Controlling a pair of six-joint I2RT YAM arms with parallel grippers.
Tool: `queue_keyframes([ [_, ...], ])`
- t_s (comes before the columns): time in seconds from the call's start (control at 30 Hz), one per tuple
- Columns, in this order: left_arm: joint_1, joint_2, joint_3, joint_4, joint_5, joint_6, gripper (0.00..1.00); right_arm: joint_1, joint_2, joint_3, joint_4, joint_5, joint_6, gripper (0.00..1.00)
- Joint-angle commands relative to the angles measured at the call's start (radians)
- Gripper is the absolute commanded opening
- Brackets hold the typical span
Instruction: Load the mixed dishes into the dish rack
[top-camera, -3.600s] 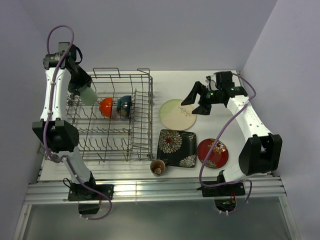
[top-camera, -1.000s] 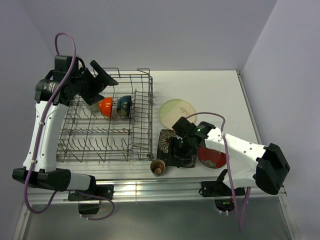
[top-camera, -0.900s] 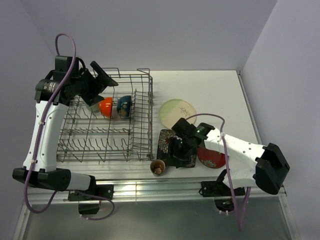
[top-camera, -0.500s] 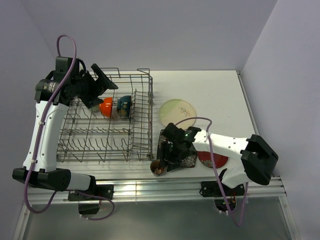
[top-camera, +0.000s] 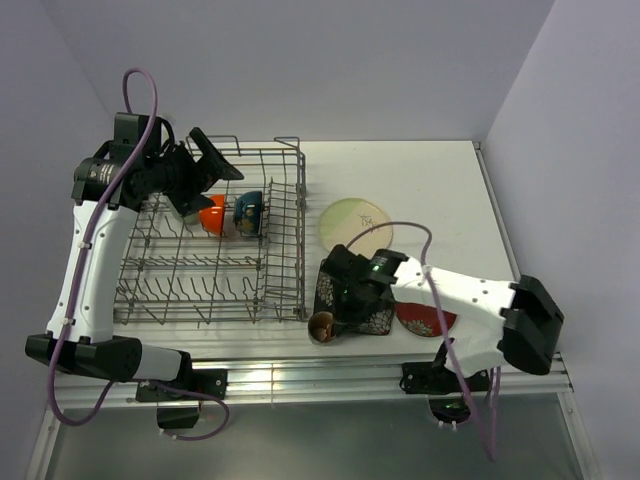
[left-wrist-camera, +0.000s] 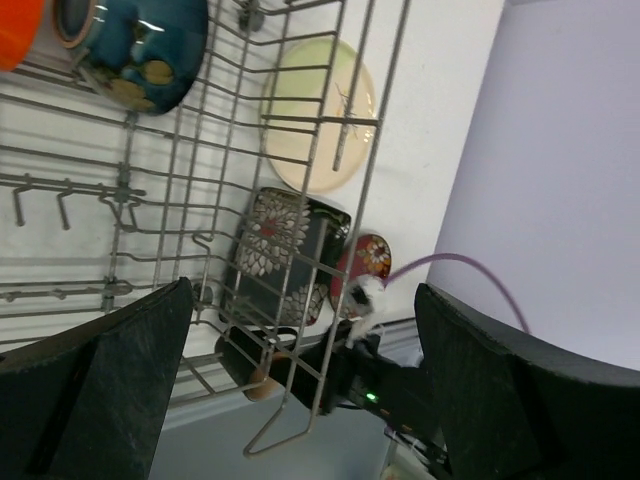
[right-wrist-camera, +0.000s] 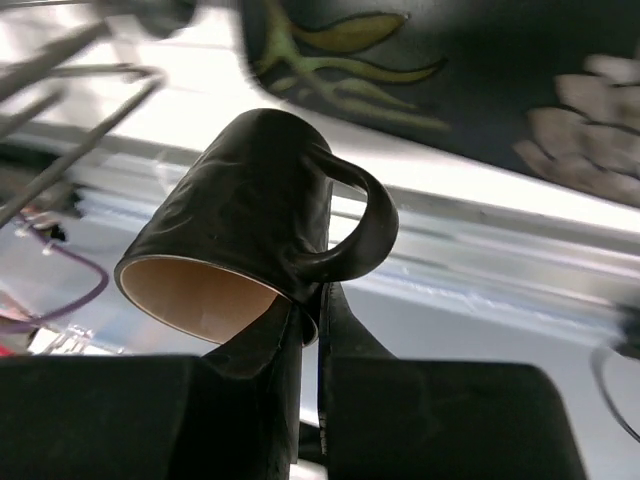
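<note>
My right gripper (top-camera: 332, 316) is shut on the rim of the brown cup (top-camera: 321, 326), next to its handle, near the table's front edge. The cup (right-wrist-camera: 250, 225) is tilted, its tan inside facing the wrist camera, with the fingers (right-wrist-camera: 300, 345) pinching its wall. The grey wire dish rack (top-camera: 283, 262) holds an orange bowl (top-camera: 211, 215) and a dark blue bowl (top-camera: 249, 212). My left gripper (top-camera: 203, 181) hangs open over the rack's far left part with nothing between its fingers. On the table lie the pale green plate (top-camera: 357, 223), the black square floral plate (top-camera: 377, 317) and the red floral plate (top-camera: 422, 320).
The right arm lies across the black plate and part of the red one. The rack's raised right wall (top-camera: 300, 230) stands just left of the held cup. A metal rail (top-camera: 300, 380) runs along the table's near edge. Walls close in at the back and right.
The right gripper has shut on the brown cup's rim and the cup has tipped and shifted slightly right. The left gripper has opened wider, risen and moved sideways.
</note>
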Motion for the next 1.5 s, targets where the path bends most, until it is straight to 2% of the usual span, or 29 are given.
queue_keyframes([
  [0.0,-0.009,0.002,0.024,0.069,0.111,-0.001,0.98,-0.012,-0.151,0.172,-0.186,0.145,-0.064,0.0],
  [0.07,-0.01,0.004,0.006,0.095,0.181,-0.015,0.98,-0.049,-0.194,0.241,-0.26,0.143,-0.101,0.0],
  [0.1,-0.01,-0.001,-0.01,0.148,0.282,-0.042,0.98,-0.113,-0.239,0.254,-0.265,0.099,-0.115,0.0],
  [0.17,-0.01,-0.01,-0.095,0.228,0.403,-0.093,0.98,-0.205,-0.289,0.275,-0.216,0.006,-0.174,0.0],
  [0.2,-0.01,-0.021,-0.134,0.341,0.472,-0.183,0.98,-0.309,-0.335,0.277,-0.179,-0.106,-0.196,0.0],
  [0.23,-0.013,-0.027,-0.178,0.4,0.59,-0.235,0.99,-0.356,-0.357,0.278,-0.1,-0.158,-0.216,0.0],
  [0.27,-0.015,-0.035,-0.262,0.458,0.637,-0.371,0.99,-0.4,-0.371,0.272,-0.049,-0.211,-0.253,0.0],
  [0.33,-0.019,-0.079,-0.351,0.691,0.701,-0.54,0.99,-0.491,-0.368,0.278,0.054,-0.333,-0.285,0.0],
  [0.37,-0.02,-0.1,-0.443,0.786,0.732,-0.644,0.99,-0.497,-0.351,0.322,0.065,-0.34,-0.331,0.0],
  [0.4,-0.02,-0.149,-0.49,0.885,0.734,-0.849,0.99,-0.497,-0.305,0.356,0.054,-0.334,-0.36,0.0],
  [0.43,-0.023,-0.169,-0.537,1.097,0.729,-0.948,0.99,-0.497,-0.276,0.391,0.051,-0.335,-0.391,0.0],
  [0.47,-0.026,-0.188,-0.618,1.198,0.716,-1.133,0.99,-0.497,-0.255,0.449,0.054,-0.337,-0.44,0.0],
  [0.5,-0.036,-0.208,-0.66,1.316,0.709,-1.199,0.99,-0.497,-0.223,0.494,0.066,-0.335,-0.469,0.0],
  [0.6,-0.061,-0.193,-0.653,1.324,0.723,-1.289,0.99,-0.499,-0.154,0.566,0.079,-0.354,-0.502,0.0],
  [0.83,-0.164,-0.18,-0.604,1.206,0.669,-1.293,0.99,-0.499,-0.078,0.68,0.14,-0.404,-0.538,0.0],
  [0.9,-0.176,-0.18,-0.594,1.114,0.665,-1.248,0.99,-0.499,-0.076,0.685,0.152,-0.409,-0.538,0.0],
  [1.1,-0.199,-0.208,-0.637,1.072,0.62,-1.248,0.99,-0.497,-0.095,0.673,0.21,-0.452,-0.526,0.0],
  [1.47,-0.211,-0.124,-0.577,1.132,0.654,-1.267,0.99,-0.497,-0.149,0.576,0.369,-0.565,-0.486,0.0],
])
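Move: The mug is already pinched at its rim by the right fingers, its middle about 3 cm left of that hand and 3 cm below. Its goal, the open left gripper, is roughly 21 cm ahead, 21 cm left and 26 cm higher. From the right hand, the black square plate is 7 cm ahead, 5 cm right, 8 cm below. From the left hand, the mug is some 23 cm back, 19 cm right, 29 cm below; the blue bowl 4 cm ahead, 3 cm right, 25 cm below. The mug, still clamped in the right fingers, is carried quickly up about 29 cm and forward some 15 cm, the wrist tilting it so its base faces the left gripper. The left hand swings about 14 cm right, rising and drawing back a little as it rolls right side up by some 60 degrees; its fingers stay wide open around the approaching base. ##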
